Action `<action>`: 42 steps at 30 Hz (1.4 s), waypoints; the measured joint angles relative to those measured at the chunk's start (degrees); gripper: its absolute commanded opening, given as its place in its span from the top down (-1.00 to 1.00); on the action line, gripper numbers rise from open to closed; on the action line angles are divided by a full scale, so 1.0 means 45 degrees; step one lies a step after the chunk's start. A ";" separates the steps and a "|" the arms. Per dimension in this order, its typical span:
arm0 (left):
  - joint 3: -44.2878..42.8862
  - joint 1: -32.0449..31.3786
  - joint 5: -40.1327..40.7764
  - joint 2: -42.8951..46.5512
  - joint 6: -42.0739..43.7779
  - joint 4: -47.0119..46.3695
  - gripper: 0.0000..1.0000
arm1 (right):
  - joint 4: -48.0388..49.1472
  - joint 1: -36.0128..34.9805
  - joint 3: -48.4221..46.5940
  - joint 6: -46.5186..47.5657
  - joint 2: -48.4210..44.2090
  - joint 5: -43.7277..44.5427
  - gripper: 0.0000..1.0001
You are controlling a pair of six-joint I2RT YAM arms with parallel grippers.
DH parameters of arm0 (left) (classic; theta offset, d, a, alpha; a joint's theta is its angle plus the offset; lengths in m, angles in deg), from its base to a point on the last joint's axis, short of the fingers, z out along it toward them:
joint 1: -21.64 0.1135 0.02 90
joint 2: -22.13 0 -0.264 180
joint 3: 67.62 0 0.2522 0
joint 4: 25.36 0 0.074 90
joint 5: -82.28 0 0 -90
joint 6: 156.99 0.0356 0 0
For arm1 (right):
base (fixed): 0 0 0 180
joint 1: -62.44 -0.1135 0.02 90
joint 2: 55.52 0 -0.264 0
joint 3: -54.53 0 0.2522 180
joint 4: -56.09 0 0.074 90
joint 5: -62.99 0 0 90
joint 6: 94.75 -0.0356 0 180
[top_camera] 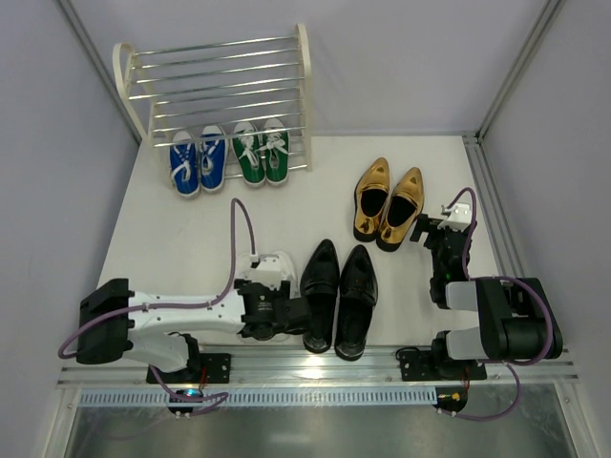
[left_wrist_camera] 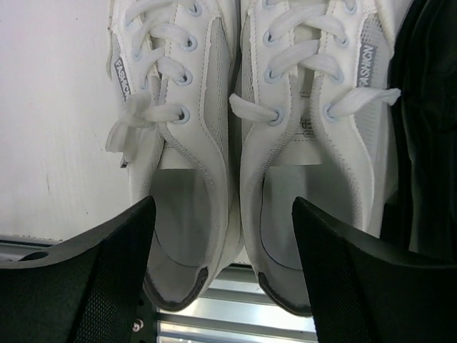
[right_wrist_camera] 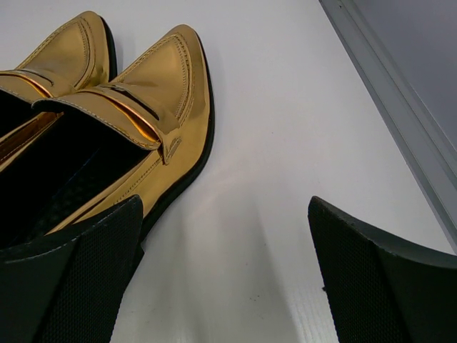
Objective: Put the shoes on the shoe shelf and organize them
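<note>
A pair of white sneakers (top_camera: 277, 267) (left_wrist_camera: 214, 107) lies near the table's front edge, heels toward me. My left gripper (top_camera: 282, 315) (left_wrist_camera: 223, 204) hangs over the heels. Its jaws stand wide, one fingertip over each shoe's opening, with bare insole showing between each finger and the inner wall. My right gripper (top_camera: 434, 234) (right_wrist_camera: 225, 271) is open on the table just right of the gold shoes (top_camera: 389, 200) (right_wrist_camera: 143, 93), with only tabletop between its fingers. Black loafers (top_camera: 339, 296) (left_wrist_camera: 428, 107) lie right of the white pair. Blue sneakers (top_camera: 198, 160) and green sneakers (top_camera: 261, 153) sit on the lowest tier of the shoe shelf (top_camera: 305, 67).
A metal rail (top_camera: 325, 367) runs along the near edge, right under the white sneakers' heels. Grey walls close in the table on the left, back and right, with a metal strip (right_wrist_camera: 400, 107) along the right side.
</note>
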 measured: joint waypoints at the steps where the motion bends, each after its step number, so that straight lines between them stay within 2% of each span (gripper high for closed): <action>1: 0.0257 0.0000 -0.0019 0.0010 0.0000 -0.0223 -0.41 | 0.0000 0.0000 0.0000 0.0000 0.0000 0.0000 -0.95; 2: 0.0593 0.0000 -0.0083 0.0015 0.0029 -0.0573 -0.19 | 0.0000 0.0000 0.0000 0.0000 0.0000 0.0000 -0.95; 6: 0.2093 0.0010 -0.0437 -0.0039 0.0180 -0.2579 0.33 | 0.0000 0.0000 0.0000 0.0000 0.0000 0.0000 -0.95; 7: 0.2234 0.0010 -0.0423 -0.0083 0.0257 -0.2871 0.45 | 0.0000 0.0000 0.0000 0.0000 0.0000 0.0000 -0.95; 8: 0.2283 0.0005 -0.0413 -0.0126 0.0330 -0.3191 0.69 | 0.0000 0.0000 0.0000 0.0000 0.0000 0.0000 -0.95; 10: 0.2215 0.0039 -0.0262 -0.0282 0.0423 -0.3361 0.99 | 0.0000 0.0000 0.0000 0.0000 0.0000 0.0000 -0.95; 16: 0.2050 0.0005 -0.0126 -0.0160 0.0209 -0.3036 1.00 | 0.0000 0.0000 0.0000 0.0000 0.0000 0.0000 -0.95; 19: 0.1909 0.0068 0.0238 0.0393 -0.0039 -0.2089 0.99 | 0.0000 0.0000 0.0000 0.0000 0.0000 0.0000 -0.95; 22: 0.1375 0.0923 0.0913 0.1496 0.0738 -0.1389 1.00 | 0.0000 0.0000 0.0000 0.0000 0.0000 0.0000 -0.95; 25: 0.0631 0.2720 0.1656 0.2735 0.2963 -0.2176 1.00 | 0.0000 0.0000 0.0000 0.0000 0.0000 0.0000 -0.95; 27: 0.0228 0.4221 0.1724 0.3449 0.5090 -0.3458 0.99 | 0.0000 0.0000 0.0000 0.0000 0.0000 0.0000 -0.95; 31: -0.0631 0.8072 0.0243 0.3677 0.8524 -0.5702 1.00 | 0.0000 0.0000 0.0000 0.0000 0.0000 0.0000 -0.95; 34: -0.1763 1.0817 -0.1103 0.2735 1.0214 -0.6552 0.99 | 0.0000 0.0000 0.0000 0.0000 0.0000 0.0000 -0.95; 36: -0.2866 1.2065 -0.2011 0.1666 1.1035 -0.6654 1.00 | 0.0000 0.0000 0.0000 0.0000 0.0000 0.0000 -0.95; 38: -0.4187 1.2866 -0.2866 0.0364 1.1759 -0.6737 1.00 | 0.0000 0.0000 0.0000 0.0000 0.0000 0.0000 -0.95; 41: -0.6266 1.3333 -0.3973 -0.1365 1.2735 -0.6834 1.00 | 0.0000 0.0000 0.0000 0.0000 0.0000 0.0000 -0.95; 42: -0.6441 1.3430 -0.4085 -0.1773 1.2789 -0.6849 1.00 | 0.0000 0.0000 0.0000 0.0000 0.0000 0.0000 -0.95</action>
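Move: The left hand hovers open over the pair of white shoes: their middle is about 4 cm ahead of it, straight in line and some 5 cm below. The black shoes stand roughly 18 cm to its right and 3 cm ahead. The shelf's middle lies about 40 cm ahead, 8 cm left, with the green pair on it 36 cm straight ahead and the blue pair 36 cm ahead, 15 cm left. For the right hand, the white shoes are about 47 cm left and 19 cm back. Dropping about 5 cm, the left hand shuts its fingers on the touching inner walls of both white shoes at their openings, pinching the pair together. It then carries them forward nearly 30 cm, up about 20 cm and some 12 cm left to the shelf, fingers tipping up roughly 15–20 degrees on the way, grip kept. ##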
